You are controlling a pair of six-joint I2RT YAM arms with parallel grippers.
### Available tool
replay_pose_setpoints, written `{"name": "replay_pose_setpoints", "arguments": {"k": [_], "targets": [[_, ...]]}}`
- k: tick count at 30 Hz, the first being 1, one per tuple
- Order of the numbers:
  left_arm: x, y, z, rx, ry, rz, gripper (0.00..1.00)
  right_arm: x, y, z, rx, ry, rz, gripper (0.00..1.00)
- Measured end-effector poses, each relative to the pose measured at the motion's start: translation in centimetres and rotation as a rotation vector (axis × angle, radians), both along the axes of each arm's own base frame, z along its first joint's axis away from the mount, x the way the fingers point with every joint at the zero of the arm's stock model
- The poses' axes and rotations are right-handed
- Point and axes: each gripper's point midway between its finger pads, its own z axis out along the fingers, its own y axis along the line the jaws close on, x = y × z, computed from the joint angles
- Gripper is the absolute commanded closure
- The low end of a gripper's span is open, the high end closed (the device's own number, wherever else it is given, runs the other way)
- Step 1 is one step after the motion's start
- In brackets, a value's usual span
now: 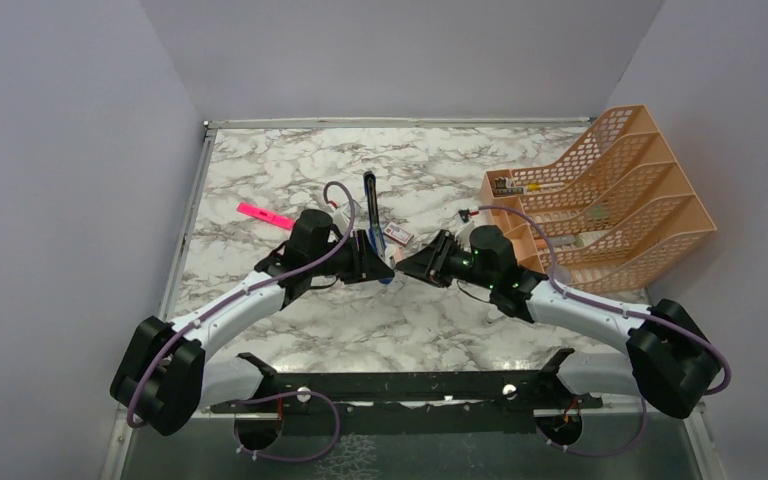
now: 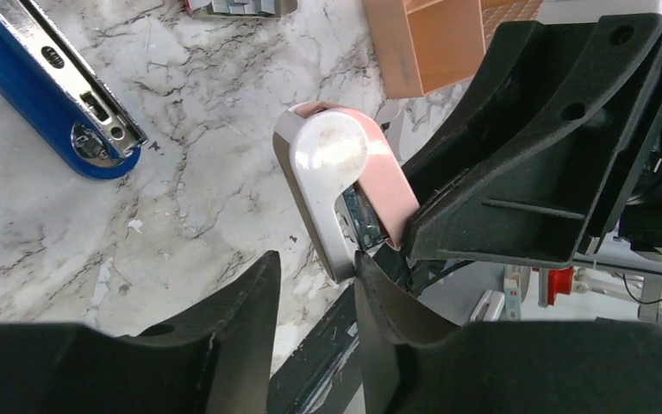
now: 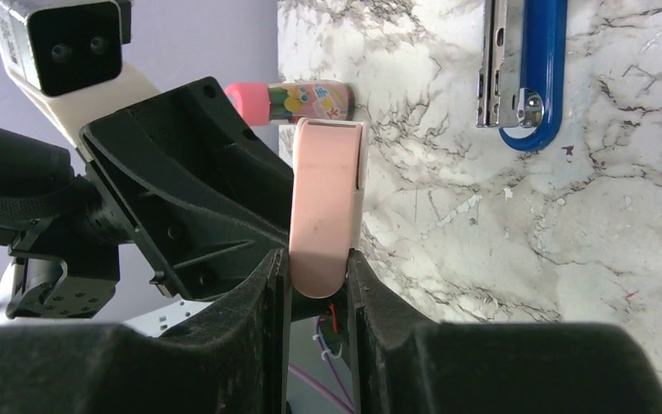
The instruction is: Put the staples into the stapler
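The blue stapler [image 1: 371, 210] lies on the marble with its silver rail showing [image 2: 47, 82] [image 3: 534, 73], beside both grippers and touched by neither. The red-and-white staples box [image 1: 397, 235] sits just right of it, and grey staples [image 2: 241, 6] show at the upper edge of the left wrist view. My right gripper [image 3: 319, 259] [image 1: 412, 266] is shut on a pink-and-white rounded piece [image 3: 323, 203] [image 2: 332, 164], held up off the table. My left gripper [image 2: 315, 259] [image 1: 376, 262] faces it with its jaws apart. One fingertip [image 2: 369, 269] touches the piece's lower white edge, and the piece's lower end lies between the fingers.
A pink marker [image 1: 264, 214] [image 3: 297, 102] lies on the marble to the left, beyond the left arm. An orange mesh file tray [image 1: 600, 195] [image 2: 427, 39] stands at the right. The table's black front rail [image 1: 400, 385] runs below the grippers.
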Motion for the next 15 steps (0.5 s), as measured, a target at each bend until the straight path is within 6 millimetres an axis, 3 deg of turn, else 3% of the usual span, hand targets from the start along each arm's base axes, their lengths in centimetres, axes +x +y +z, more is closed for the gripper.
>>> {"name": "replay_pose_setpoints", "arguments": {"k": [9,15], "targets": [[0.26,-0.37,0.14,0.015,-0.093,-0.033,1.00,-0.24,-0.14,-0.52,-0.032,0.066,-0.007,0.80],[0.49,-0.34,0.16,0.072,-0.194,-0.079,1.00,-0.20,-0.66,-0.54,-0.089,0.092,0.003,0.80]]}}
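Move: Between the two hands, the small pink-and-white stapler is already held in the right fingers, its middle some 2 cm forward and 1 cm left of that hand's point and level with it; from the left hand it sits about 2 cm ahead and 2 cm right. The opened blue stapler's base lies roughly 7 cm ahead, 2 cm left and 10 cm below the left hand. The closed staple box is about 11 cm ahead and 1 cm right of that hand, the open staple tray 9 cm ahead and 6 cm right, both on the table. Closing from not quite half open to nearly shut, the left fingers pinch the free end of the small stapler's white arm; the hand all but stays in place and rolls some 10 degrees, its forward-facing side tipping up. The right hand keeps its grip on the pink arm, tilting about 5 to 10 degrees and easing less than 1 cm right and slightly down. ##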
